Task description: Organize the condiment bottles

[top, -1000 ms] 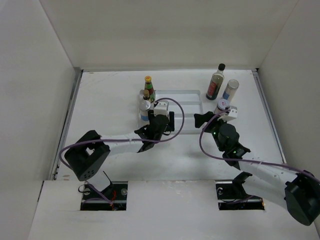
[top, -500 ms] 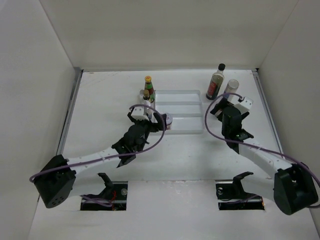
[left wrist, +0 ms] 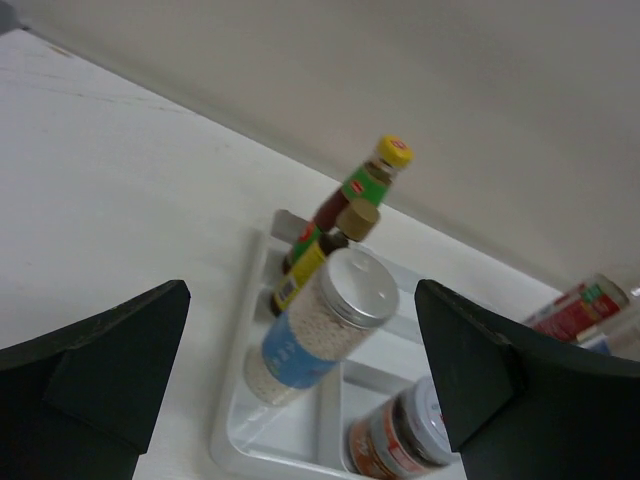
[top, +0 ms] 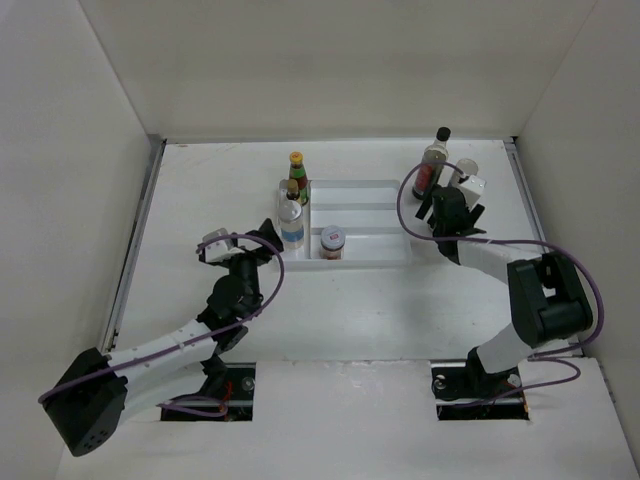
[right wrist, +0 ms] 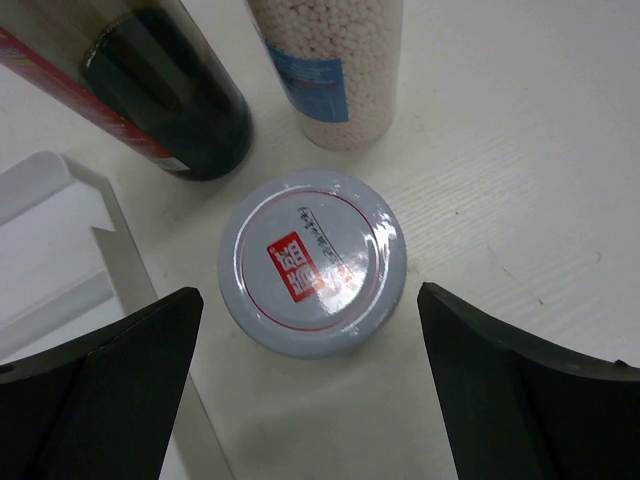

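Observation:
The white divided tray [top: 375, 225] holds a yellow-capped green-and-red bottle [top: 297, 172], a clear blue-labelled jar [top: 291, 226] and a short red-labelled jar [top: 331, 241]. In the left wrist view the yellow-capped bottle [left wrist: 372, 178], a brown-capped bottle [left wrist: 318, 252], the blue-labelled jar [left wrist: 318, 322] and the red-labelled jar [left wrist: 405, 438] stand ahead. My left gripper [top: 262, 240] [left wrist: 302, 295] is open and empty, left of the tray. My right gripper [top: 445, 200] [right wrist: 310, 292] hovers open over a short white-lidded jar [right wrist: 312, 263], beside the tall dark bottle [top: 433, 165] [right wrist: 170, 100] and a blue-labelled bottle [top: 466, 170] [right wrist: 330, 70].
The tray's corner wall [right wrist: 115, 240] lies just left of the white-lidded jar. White walls close in the table on three sides, and the back wall runs close behind the loose bottles. The tray's upper right-hand compartments [top: 370, 205] hold nothing.
My left gripper opened and drew back left from the tray, where the red-labelled jar now stands. My right gripper swung to the back right and now hangs over the short jar.

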You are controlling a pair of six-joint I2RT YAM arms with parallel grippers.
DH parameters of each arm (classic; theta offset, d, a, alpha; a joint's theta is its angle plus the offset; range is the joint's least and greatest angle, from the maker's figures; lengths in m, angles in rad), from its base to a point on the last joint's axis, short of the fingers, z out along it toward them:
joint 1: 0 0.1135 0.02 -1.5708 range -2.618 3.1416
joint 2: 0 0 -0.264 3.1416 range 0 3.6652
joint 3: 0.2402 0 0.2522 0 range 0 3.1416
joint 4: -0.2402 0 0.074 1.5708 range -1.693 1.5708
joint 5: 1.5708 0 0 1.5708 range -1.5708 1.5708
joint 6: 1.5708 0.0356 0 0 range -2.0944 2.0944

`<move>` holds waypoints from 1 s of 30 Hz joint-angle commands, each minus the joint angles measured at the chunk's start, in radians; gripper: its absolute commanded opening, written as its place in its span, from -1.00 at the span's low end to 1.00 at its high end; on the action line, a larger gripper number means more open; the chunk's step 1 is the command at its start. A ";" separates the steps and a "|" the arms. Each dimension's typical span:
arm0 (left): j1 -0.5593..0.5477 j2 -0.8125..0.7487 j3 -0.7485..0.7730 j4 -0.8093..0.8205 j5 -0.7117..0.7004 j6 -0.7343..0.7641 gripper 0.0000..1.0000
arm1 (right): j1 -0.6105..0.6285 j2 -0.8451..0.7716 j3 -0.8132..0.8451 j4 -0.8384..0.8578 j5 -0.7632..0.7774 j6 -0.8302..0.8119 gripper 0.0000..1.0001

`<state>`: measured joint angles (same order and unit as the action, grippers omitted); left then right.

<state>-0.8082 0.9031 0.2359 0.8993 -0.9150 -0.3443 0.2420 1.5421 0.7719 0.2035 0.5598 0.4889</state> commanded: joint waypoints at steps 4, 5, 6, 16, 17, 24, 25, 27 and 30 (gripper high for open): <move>0.062 -0.024 -0.049 0.055 -0.074 -0.022 1.00 | -0.023 0.091 0.101 0.102 0.003 -0.018 0.82; 0.068 -0.006 -0.049 0.055 -0.071 -0.033 1.00 | -0.027 0.108 0.116 0.099 0.003 -0.018 0.76; 0.073 0.012 -0.046 0.055 -0.070 -0.042 1.00 | -0.028 0.122 0.127 0.097 0.005 -0.018 0.69; 0.097 0.083 -0.050 0.062 -0.059 -0.084 1.00 | 0.033 -0.057 0.061 0.088 0.048 -0.027 -0.06; 0.097 0.089 -0.050 0.064 -0.058 -0.087 1.00 | 0.048 -0.092 0.050 0.082 0.052 -0.030 -0.06; 0.097 0.111 -0.044 0.066 -0.058 -0.088 1.00 | 0.203 -0.220 0.032 0.059 -0.050 -0.012 -0.05; 0.097 0.115 -0.043 0.066 -0.058 -0.088 1.00 | 0.219 -0.199 0.058 0.068 -0.078 -0.010 -0.05; 0.105 0.125 -0.040 0.066 -0.058 -0.085 1.00 | 0.251 -0.131 0.131 0.100 -0.136 -0.010 -0.05; 0.123 0.128 -0.037 0.066 -0.058 -0.079 1.00 | 0.306 0.004 0.274 0.116 -0.222 -0.016 -0.05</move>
<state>-0.7040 1.0271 0.1928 0.9131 -0.9695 -0.4187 0.5060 1.4754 0.8967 0.1753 0.4438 0.4675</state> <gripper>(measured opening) 0.997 0.729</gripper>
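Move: The jar the right hand is about to close on stands about 3 cm ahead of it, 1 cm to its right and 2 cm lower. From that hand the dark sauce bottle is some 12 cm ahead and 3 cm left, and the white-bead shaker 11 cm ahead and 4 cm right. The tray's middle is about 23 cm left and 4 cm ahead. From the left hand, the jar lies roughly 46 cm right, 15 cm ahead and 14 cm below. The right hand eases about 3 cm forward around the jar and pinches its sides between both fingers, then draws it back some 5 cm towards the base while lifting, and swings it left and slightly forward again towards the tray, ending about 14 cm left of and 7 cm above where the hand began, with the wrist turning some 20 degrees counter-clockwise. The open, empty left hand shifts a few centimetres left, then sinks about 5 cm beside the tray. ##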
